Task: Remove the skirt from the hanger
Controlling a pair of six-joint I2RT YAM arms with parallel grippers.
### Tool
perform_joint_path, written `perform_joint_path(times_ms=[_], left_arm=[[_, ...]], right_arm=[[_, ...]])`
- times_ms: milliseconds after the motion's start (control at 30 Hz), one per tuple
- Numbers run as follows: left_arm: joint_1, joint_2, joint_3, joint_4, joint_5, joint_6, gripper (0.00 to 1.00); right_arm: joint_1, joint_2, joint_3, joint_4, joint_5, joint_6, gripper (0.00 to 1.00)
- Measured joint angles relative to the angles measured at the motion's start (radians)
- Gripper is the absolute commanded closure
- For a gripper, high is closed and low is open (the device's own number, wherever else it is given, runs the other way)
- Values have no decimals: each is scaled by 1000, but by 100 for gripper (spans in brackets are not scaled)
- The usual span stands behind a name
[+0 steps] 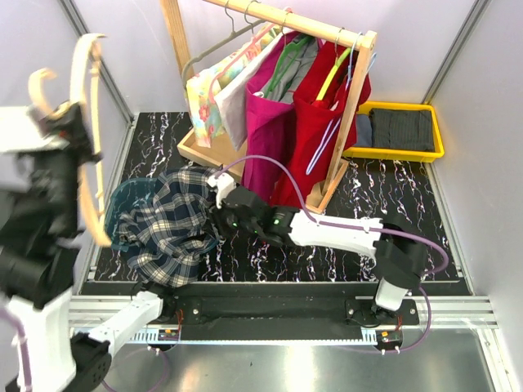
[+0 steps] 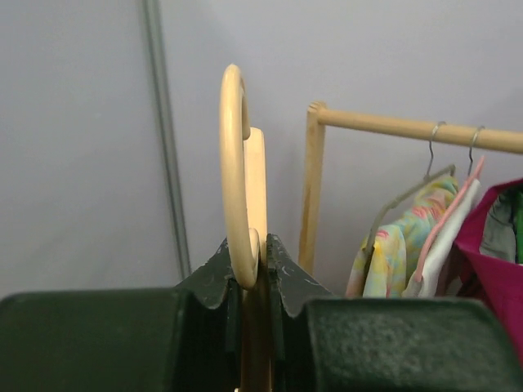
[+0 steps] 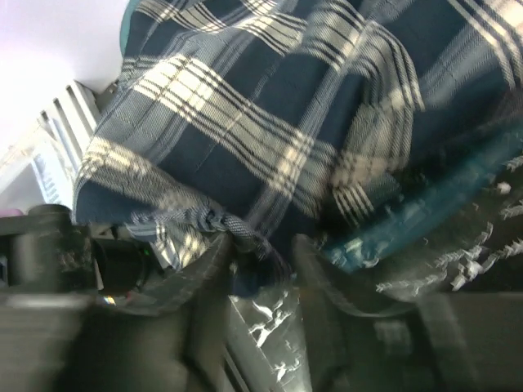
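Note:
The wooden hanger [image 1: 83,122] is bare and held high at the left, with my left gripper [image 1: 67,129] shut on it. In the left wrist view the hanger [image 2: 234,163] rises as a pale loop from between the closed jaws of the left gripper [image 2: 260,255]. The plaid navy-and-white skirt [image 1: 166,224] lies crumpled in a teal basket, the basket's rim showing at the left edge. My right gripper [image 1: 216,214] sits at the skirt's right edge. In the right wrist view the right gripper [image 3: 261,255] has its jaws apart, with a hem fold of the skirt [image 3: 270,106] lying loose at the fingertips.
A wooden clothes rack [image 1: 294,20] at the back carries hangers with a floral top, a magenta garment [image 1: 268,122] and a red one [image 1: 315,139]. A yellow tray [image 1: 400,151] holding dark folded cloth sits at the back right. Grey walls close both sides.

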Motion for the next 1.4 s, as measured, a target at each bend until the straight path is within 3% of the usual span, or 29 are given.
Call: perform_joint_path(times_ms=[67, 200, 267, 367, 400, 533, 633, 767, 867, 1033, 1167, 1400], left_arm=[[0, 71, -3, 12, 39, 1, 100], [40, 201, 2, 30, 136, -4, 100], [186, 306, 75, 10, 283, -61, 100], [385, 497, 305, -32, 463, -166, 100], [444, 607, 468, -76, 547, -204, 100], [517, 854, 800, -71, 768, -294, 100], [518, 884, 793, -81, 920, -331, 100], [515, 834, 621, -67, 1065, -344, 100], [515, 818, 544, -72, 1112, -342, 100], [494, 826, 536, -79, 1113, -319, 100], [418, 890, 648, -87, 1082, -286, 100], [256, 1053, 758, -43, 907, -213, 100]], right_arm=[[0, -42, -37, -15, 18, 11, 38], [0, -85, -59, -36, 46, 19, 30], [0, -95, -59, -36, 53, 20, 27], [0, -111, -58, -37, 59, 16, 24], [0, -122, -58, -38, 63, 14, 23], [0, -192, -62, -41, 88, 8, 21], [0, -290, -97, -25, 114, 8, 21], [0, -408, -156, -3, 158, 10, 21], [0, -441, -175, 6, 182, 10, 20], [0, -444, -192, 11, 202, 10, 20], [0, -447, -209, 22, 212, 19, 21], [0, -505, -275, 50, 220, 50, 21]])
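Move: The left hand holds the bare wooden hanger high up; the free left stretch of the rack's rod lies about 39 cm ahead of it, 16 cm right and a few cm higher. From that hand the rod's left end is some 45 cm ahead and 5 cm right, the floral garment 33 cm ahead, 22 cm right and 15 cm lower. The skirt's middle lies roughly 2 cm ahead, 11 cm left and 10 cm below the right hand, over the teal basket. The left hand keeps its pinch on the hanger and swings it out to the rack's rod, about 30 cm forward with some 14 cm to the right and a slight sink overall, while the wrist turns about 40 degrees clockwise and tips down, the quick first reach easing off before a last push. The right hand, its fingers already part open at the skirt's edge, spreads them wide and comes free, drawing back roughly 10 cm to the right and as much upward. ##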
